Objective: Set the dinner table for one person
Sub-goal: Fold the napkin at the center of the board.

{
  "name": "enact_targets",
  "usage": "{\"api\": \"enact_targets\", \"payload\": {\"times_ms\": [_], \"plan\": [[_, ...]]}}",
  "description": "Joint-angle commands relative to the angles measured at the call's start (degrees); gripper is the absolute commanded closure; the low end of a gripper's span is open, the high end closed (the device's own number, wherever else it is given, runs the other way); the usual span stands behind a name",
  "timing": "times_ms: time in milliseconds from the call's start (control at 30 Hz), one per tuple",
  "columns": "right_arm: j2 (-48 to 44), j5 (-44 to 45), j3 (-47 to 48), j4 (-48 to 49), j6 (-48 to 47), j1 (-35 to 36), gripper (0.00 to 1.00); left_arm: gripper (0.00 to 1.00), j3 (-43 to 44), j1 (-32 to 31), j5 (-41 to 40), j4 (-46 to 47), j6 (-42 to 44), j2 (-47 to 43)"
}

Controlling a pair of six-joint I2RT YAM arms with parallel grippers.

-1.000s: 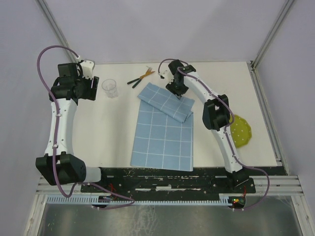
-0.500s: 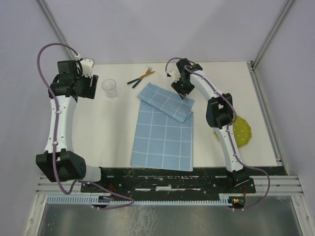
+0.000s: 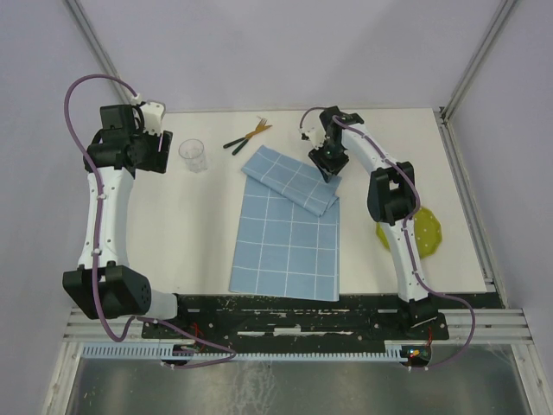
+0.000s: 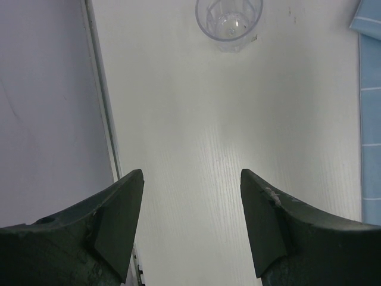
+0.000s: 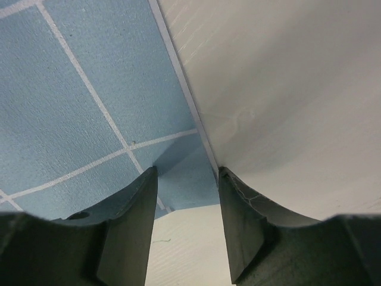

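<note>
The dinner table (image 3: 173, 225) is a large off-white top. My left gripper (image 3: 162, 152) hovers at its far left, open and empty, its jaws wide apart over bare wood (image 4: 196, 107). A clear glass (image 3: 193, 156) stands just right of it, ahead of the fingers in the left wrist view (image 4: 229, 21). My right gripper (image 3: 328, 166) is closing on the right corner of the folded-over blue cloth (image 3: 289, 233). In the right wrist view the right gripper (image 5: 187, 173) has the cloth's corner (image 5: 77, 89) between its tips.
Green-handled cutlery (image 3: 248, 136) lies at the back, between the glass and the right arm. A yellow-green plate (image 3: 423, 233) sits at the right, partly hidden behind the right arm. A metal frame rail (image 4: 101, 119) borders the table's left edge.
The right gripper has slid rightward along the folded cloth toward its right corner. The left arm has barely shifted.
</note>
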Motion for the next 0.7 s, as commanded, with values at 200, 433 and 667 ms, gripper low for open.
{"api": "enact_targets", "payload": {"times_ms": [200,433,667], "plan": [[-0.8,-1.0,-3.4,-3.5,1.0,0.2,0.57,0.27,2.6,-0.2,1.9,0.9,1.5,-0.6],[1.4,1.0,-1.6,-5.1,2.3,0.2,0.97,0.27,2.5,-0.2,1.9,0.7,1.6,-1.2],[0.0,4.7,-3.6,-2.0,3.9,0.2,0.98,0.27,2.9,-0.3,1.9,0.3,1.9,-1.2]]}}
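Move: The right hand is down at the far right corner of the napkin's folded strip, its open fingers straddling the far edge: the corner lies about 2 cm to its right, hardly lower. The strip's middle is some 12 cm to its left, level with it. The green plate sits 22 cm right and 17 cm back, the cutlery about 26 cm left and 16 cm ahead. From the left hand, the corner is roughly 54 cm right, 11 cm ahead and 26 cm below. The right fingers, roughly half open at first, shut almost completely and pinch the cloth of the folded strip by its far edge, close to the right corner. Meanwhile the hand eases back about 1.5 cm and slightly to the right, staying low with the fingers pointing down, the wrist barely turning. ##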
